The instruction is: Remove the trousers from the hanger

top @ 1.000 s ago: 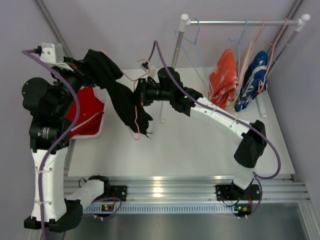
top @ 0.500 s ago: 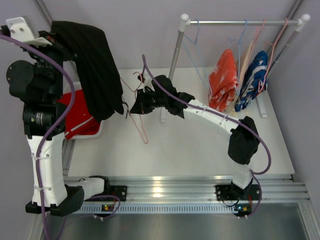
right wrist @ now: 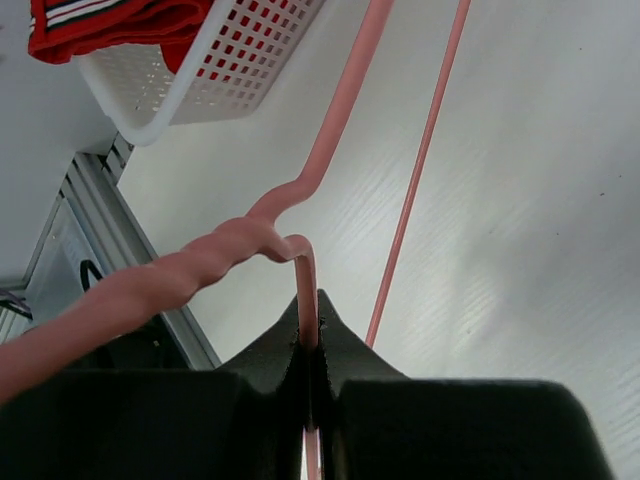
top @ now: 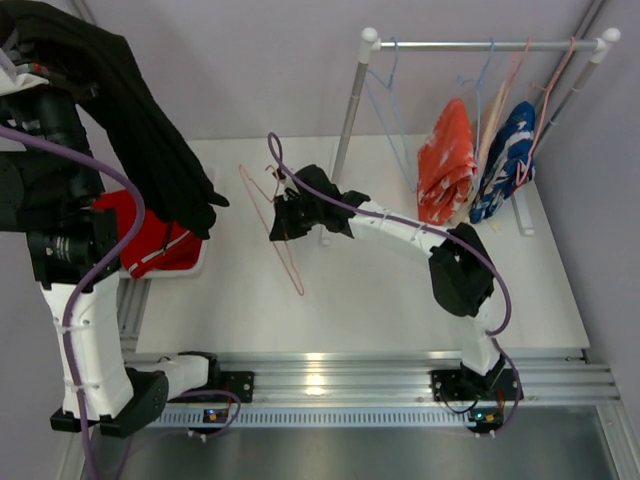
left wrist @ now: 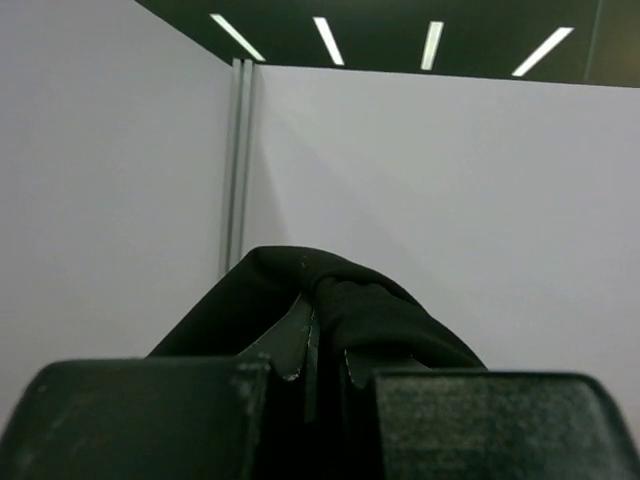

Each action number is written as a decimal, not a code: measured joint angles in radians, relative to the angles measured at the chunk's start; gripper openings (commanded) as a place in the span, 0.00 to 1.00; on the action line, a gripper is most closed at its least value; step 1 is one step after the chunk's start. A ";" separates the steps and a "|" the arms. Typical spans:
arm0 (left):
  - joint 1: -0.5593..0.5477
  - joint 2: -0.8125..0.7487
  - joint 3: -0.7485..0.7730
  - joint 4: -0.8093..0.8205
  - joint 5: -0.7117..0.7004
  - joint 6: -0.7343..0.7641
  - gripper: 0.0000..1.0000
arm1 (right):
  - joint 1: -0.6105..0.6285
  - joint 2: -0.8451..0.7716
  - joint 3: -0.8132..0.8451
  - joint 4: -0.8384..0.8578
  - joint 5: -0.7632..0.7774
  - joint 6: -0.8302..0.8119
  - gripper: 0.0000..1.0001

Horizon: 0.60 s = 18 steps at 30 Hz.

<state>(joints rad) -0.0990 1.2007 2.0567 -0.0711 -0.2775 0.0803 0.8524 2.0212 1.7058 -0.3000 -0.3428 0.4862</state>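
Observation:
The black trousers hang from my left gripper, which is shut on a fold of their fabric and raised high at the far left, in front of the wall. They are off the hanger. The bare pink wire hanger is held over the table's middle by my right gripper. In the right wrist view that gripper is shut on the hanger just below its twisted neck. The red trousers lie in a white basket at the left.
A clothes rack stands at the back right. On it hang an orange-and-white garment, a blue-and-white garment and empty blue hangers. The rack's left post is just behind my right gripper.
My left arm has lifted the black trousers up and to the left, pulling them off the pink hanger. My right gripper has drawn the now bare hanger down and nearer.

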 measured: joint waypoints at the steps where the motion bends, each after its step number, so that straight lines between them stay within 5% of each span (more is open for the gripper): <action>1: 0.000 0.000 -0.013 0.021 -0.011 0.024 0.00 | -0.002 0.003 0.000 -0.002 0.003 -0.005 0.00; 12: 0.018 -0.024 -0.391 0.319 -0.042 0.322 0.00 | -0.014 -0.017 0.011 -0.069 -0.029 -0.071 0.00; 18: 0.182 0.078 -0.439 0.386 -0.021 0.345 0.00 | -0.017 -0.134 -0.024 -0.083 -0.061 -0.093 0.00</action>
<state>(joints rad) 0.0830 1.2785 1.6176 0.3149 -0.2981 0.4252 0.8356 1.8877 1.6814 -0.3828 -0.4034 0.3927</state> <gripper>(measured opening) 0.053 0.003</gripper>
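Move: The white basket's middle lies about 11 cm ahead of the left hand, 11 cm to its left and nearly 70 cm below; the red trousers are inside, roughly 10 cm ahead and 10 cm left. The emptied pink hanger is some 6 cm ahead and 23 cm to the right, about 55 cm lower. From the right hand, which grips that hanger, the basket is about 33 cm left, 3 cm ahead and 12 cm lower. Swing the left gripper, still pinching the black trousers, forward and down together by about 11 cm each way, towards the basket, bearing some 7 cm left mostly late on; meanwhile turn it about 25 degrees counter-clockwise and tip the fingers down a little. Keep the right gripper shut on the pink hanger, near its place at first, then lift about 5 cm, easing slightly right and back. ##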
